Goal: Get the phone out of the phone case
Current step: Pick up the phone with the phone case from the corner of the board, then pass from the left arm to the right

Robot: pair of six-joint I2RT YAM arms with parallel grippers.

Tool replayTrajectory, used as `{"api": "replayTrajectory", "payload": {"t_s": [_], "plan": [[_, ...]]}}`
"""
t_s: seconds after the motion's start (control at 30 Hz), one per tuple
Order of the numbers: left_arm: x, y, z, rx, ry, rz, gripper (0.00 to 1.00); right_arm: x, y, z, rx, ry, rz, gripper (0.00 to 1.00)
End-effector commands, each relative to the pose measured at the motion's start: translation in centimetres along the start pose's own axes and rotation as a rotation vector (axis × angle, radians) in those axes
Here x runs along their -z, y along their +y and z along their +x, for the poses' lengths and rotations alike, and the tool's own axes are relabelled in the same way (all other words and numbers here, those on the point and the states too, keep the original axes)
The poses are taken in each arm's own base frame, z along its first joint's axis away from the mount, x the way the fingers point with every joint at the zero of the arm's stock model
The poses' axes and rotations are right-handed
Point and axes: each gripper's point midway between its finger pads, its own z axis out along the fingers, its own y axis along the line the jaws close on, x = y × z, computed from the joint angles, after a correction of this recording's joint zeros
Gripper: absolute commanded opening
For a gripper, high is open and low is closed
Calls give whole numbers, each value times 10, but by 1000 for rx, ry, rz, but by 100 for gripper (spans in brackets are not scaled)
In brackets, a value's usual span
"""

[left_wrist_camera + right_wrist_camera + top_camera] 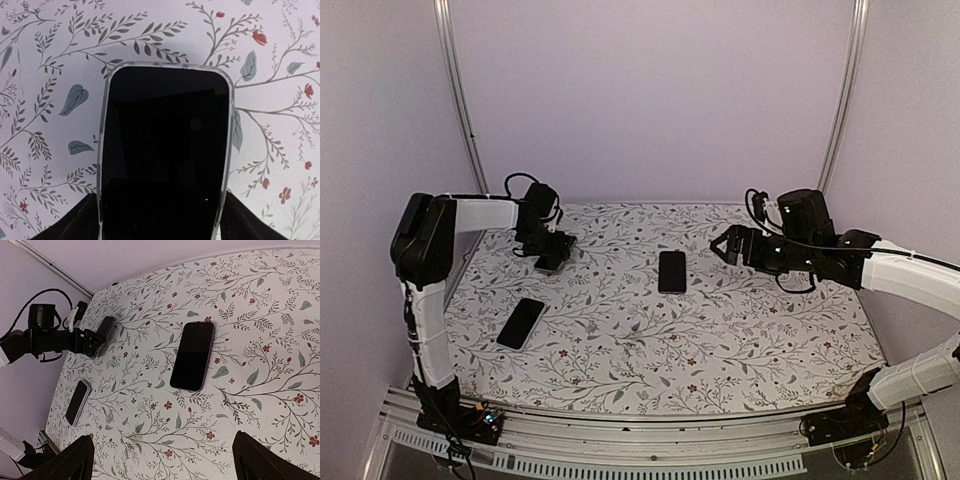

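Observation:
A black phone (pixel 165 150) sits inside the clear phone case (pixel 170 66), whose pale rim frames it. My left gripper (pixel 160 200) is shut on it, with a dark finger pressed against each long side of the case. From above, this gripper (pixel 550 250) is at the far left of the table with the cased phone (pixel 549 265) under it. In the right wrist view the same cased phone (pixel 106 329) looks tilted in the left gripper's fingers. My right gripper (pixel 720 244) hovers open at the right, holding nothing, its fingers wide apart (pixel 164 440).
A bare black phone (pixel 672 271) (pixel 192 356) lies mid-table ahead of the right gripper. Another black phone with a pale rim (pixel 521 323) (pixel 78 401) lies near the left arm. The floral tablecloth (pixel 720 340) covers the table, and walls close in the back and both sides.

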Motion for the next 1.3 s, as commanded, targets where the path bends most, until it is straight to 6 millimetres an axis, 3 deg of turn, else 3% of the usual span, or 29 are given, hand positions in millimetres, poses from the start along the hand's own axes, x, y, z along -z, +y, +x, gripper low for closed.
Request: {"api": "replayTrajectory", "payload": {"t_s": [0.0, 0.2, 0.37, 0.57, 0.93, 1.27], "plan": [[30, -12, -23, 26, -106, 22, 47, 1, 2, 1, 10, -13, -22, 99], [47, -31, -12, 25, -129, 42, 47, 1, 1, 5, 7, -8, -29, 99], [65, -60, -1, 4, -152, 78, 47, -4, 4, 11, -1, 14, -53, 99], [97, -111, 16, -60, -206, 151, 47, -17, 23, 13, -21, 42, -153, 99], [181, -214, 57, -265, -390, 390, 47, -47, 58, 20, -39, 135, -314, 99], [212, -274, 90, -459, -465, 462, 48, -57, 70, 42, -47, 230, -372, 93]]}}
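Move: My left hand already holds the cased phone at the far-left corner. My open right gripper, where I bring it, is some 45 cm to the right, 18 cm back and 18 cm higher. On the board, the pink-edged phone lies about 33 cm right and 9 cm back, and the silver phone about 24 cm back and 3 cm left. From my right hand, the cased phone is roughly 18 cm ahead, 45 cm left and 18 cm down; the pink-edged phone is 9 cm ahead, 12 cm left and 20 cm down. Keeping my grip on the cased phone, I sweep my left hand in from the corner towards my right gripper, about 23 cm right, nearly as far back, and 10 cm up, turning it some 35 degrees clockwise as the fingers tip outward from straight down. Meanwhile my right hand, fingers still wide open, comes left to meet it and sinks slightly, swinging counter-clockwise, without touching the phone yet. ##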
